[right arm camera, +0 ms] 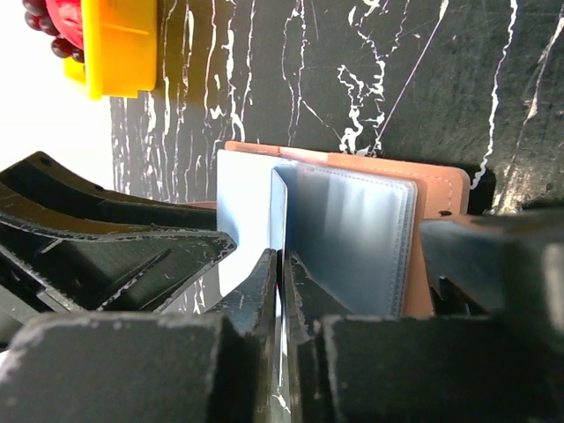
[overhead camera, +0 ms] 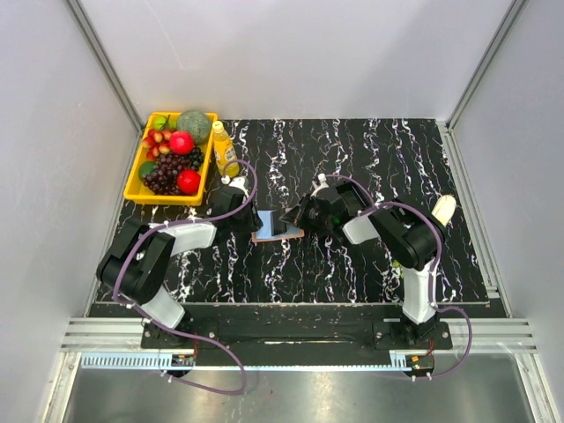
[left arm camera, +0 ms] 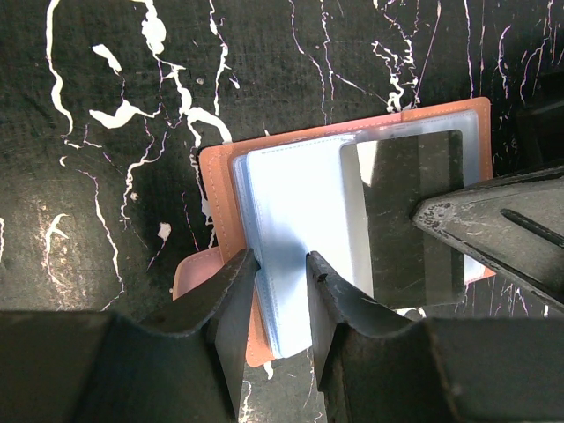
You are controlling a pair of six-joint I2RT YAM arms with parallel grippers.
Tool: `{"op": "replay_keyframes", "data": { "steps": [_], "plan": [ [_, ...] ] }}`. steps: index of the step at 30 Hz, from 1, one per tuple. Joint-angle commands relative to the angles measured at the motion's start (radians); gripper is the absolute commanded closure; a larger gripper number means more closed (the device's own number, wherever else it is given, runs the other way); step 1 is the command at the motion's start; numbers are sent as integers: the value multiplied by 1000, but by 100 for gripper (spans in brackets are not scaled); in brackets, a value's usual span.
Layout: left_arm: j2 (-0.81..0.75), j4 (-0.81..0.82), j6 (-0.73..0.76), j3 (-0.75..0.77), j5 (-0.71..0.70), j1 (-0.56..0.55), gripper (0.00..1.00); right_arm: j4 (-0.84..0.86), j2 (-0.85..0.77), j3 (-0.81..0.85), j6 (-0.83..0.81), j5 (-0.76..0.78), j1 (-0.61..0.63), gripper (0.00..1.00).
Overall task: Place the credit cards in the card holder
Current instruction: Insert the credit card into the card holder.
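The card holder [overhead camera: 264, 231], tan-brown leather with clear bluish sleeves, lies open on the black marbled table between the two arms. My left gripper [left arm camera: 282, 269] is open on the left part of its pale blue sleeve stack [left arm camera: 295, 220], the sleeves lying flat on the cover [left arm camera: 222, 203]. A dark glossy credit card [left arm camera: 410, 211] sits partly inside a clear sleeve. My right gripper [right arm camera: 280, 260] is shut on that card, which shows edge-on [right arm camera: 278, 207] next to the sleeves [right arm camera: 352, 238]. In the top view the two grippers, left [overhead camera: 251, 218] and right [overhead camera: 293, 220], meet over the holder.
A yellow tray [overhead camera: 132, 187] of fruit stands at the back left, with a small yellow bottle [overhead camera: 224, 148] beside it. A pale banana-like object [overhead camera: 443, 209] lies at the right edge. The tray's corner [right arm camera: 123, 44] shows in the right wrist view.
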Motion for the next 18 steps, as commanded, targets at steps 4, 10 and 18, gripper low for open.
{"op": "replay_keyframes", "data": {
  "steps": [4, 10, 18],
  "plan": [
    [10, -68, 9, -27, 34, -7, 66, -238, -41, 50, -101, 81, 40, 76],
    [13, -66, 6, -27, 39, -7, 66, -373, -74, 121, -202, 119, 63, 65],
    [9, -57, 6, -30, 42, -7, 66, -522, -67, 201, -268, 200, 99, 43]
  ]
}}
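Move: The black card stands between my nearly shut right fingertips. The open card holder's middle is about 3 cm to the left, 3 cm back and 2 cm below. From my right hand, the black case lies roughly 16 cm right and 7 cm ahead, and the yellow bottle some 17 cm left and 16 cm ahead. My left hand is at the holder's left edge, the holder's middle about 5 cm to its right, level fore and aft, 1 cm lower. I let go of the black card over the holder, spreading my right fingers from almost shut to about half open. That hand first dips 1 cm, then comes back up while easing about 1 cm left across the holder, its fingers tipping some 15 degrees more steeply down. My left hand stays put with its fingertips at the pages by the left edge, steadying the holder. ##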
